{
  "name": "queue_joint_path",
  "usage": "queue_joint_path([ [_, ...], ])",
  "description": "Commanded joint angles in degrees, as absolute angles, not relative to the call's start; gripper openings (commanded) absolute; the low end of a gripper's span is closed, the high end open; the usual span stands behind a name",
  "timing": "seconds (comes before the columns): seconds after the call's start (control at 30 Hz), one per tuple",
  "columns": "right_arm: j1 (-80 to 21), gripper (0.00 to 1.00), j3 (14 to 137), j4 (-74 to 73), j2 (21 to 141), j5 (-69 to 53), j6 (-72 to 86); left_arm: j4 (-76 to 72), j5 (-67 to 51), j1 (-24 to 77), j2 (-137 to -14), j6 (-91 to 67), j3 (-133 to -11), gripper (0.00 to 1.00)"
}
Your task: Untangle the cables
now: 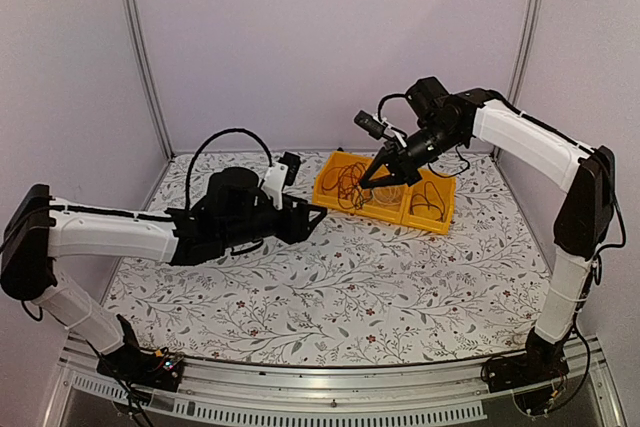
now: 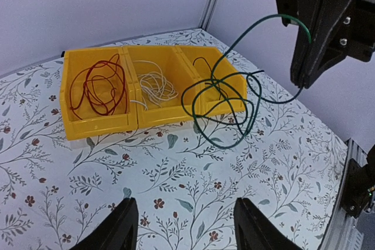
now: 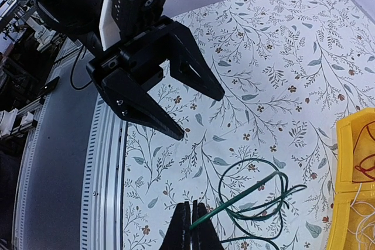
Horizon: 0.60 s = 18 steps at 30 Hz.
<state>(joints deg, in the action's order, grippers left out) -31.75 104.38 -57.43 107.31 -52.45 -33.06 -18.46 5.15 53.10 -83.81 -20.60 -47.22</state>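
Observation:
The dark green cable [image 2: 222,146] hangs in loose loops above the table, in front of the yellow bins [image 2: 99,122]. My right gripper [image 3: 192,226] is shut on it near one end, and the same gripper [image 2: 299,83] shows at the upper right of the left wrist view. A thin black cable [image 2: 205,62] lies in the right compartment. A red-brown cable [image 2: 94,83] lies in the left compartment and a white one [image 2: 153,86] in the middle. My left gripper [image 2: 187,223] is open and empty, well above the cloth and short of the green loops.
The yellow bins [image 1: 425,219] stand at the back middle of the flowered cloth. Both arms reach in towards them, and the left gripper [image 1: 318,213] is close to the right gripper [image 1: 363,185]. Walls and metal posts close off the back and sides.

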Motion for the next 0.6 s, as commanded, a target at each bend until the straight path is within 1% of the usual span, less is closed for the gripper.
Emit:
queue_joint_path([
  [0.0,-32.55,0.00,106.52,-58.88,107.60,-52.59,-34.88,-20.43,2.50,53.19,-88.08,-21.02,-51.27,0.59],
  [0.27,-33.40,0.00,106.68,-59.15,107.71,-51.67,-35.98,-22.74,-6.10,51.35,-94.51,-24.99,-56.41,0.59],
  [0.47,-33.60,0.00,106.95,-59.18,108.02,-51.50,-36.47,-26.18,-9.50,47.86,-97.76,-29.23,-58.45,0.58],
  [0.57,-33.73,0.00,107.21,-59.17,108.11,-51.37,-36.71,-26.19,-11.80,46.42,-100.72,-30.98,-60.95,0.56],
])
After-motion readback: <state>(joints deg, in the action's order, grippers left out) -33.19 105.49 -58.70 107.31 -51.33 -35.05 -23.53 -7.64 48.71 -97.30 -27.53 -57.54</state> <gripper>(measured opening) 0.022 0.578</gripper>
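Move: The green cable hangs tangled from the right hand's shut fingers, its loops some 6 cm ahead, 6 cm right and about 1 cm below the left hand. From the right hand those loops lie roughly 4 cm forward, 3 cm left and 6 cm down. Beyond them, the red-cable bin is about 18 cm ahead and 5 cm right of the left hand, the white-cable bin about 15 cm ahead and 15 cm right, both roughly 17 cm lower. The green cable's hanging loops are approached by the left hand, fingers staying half open: first some 4.5 cm to the right, sinking slightly, then about 3.5 cm forward, mostly at the end, the wrist rolling its left side down and tipping the fingers down a little. The right hand keeps its pinch on the cable and stays nearly in place. ##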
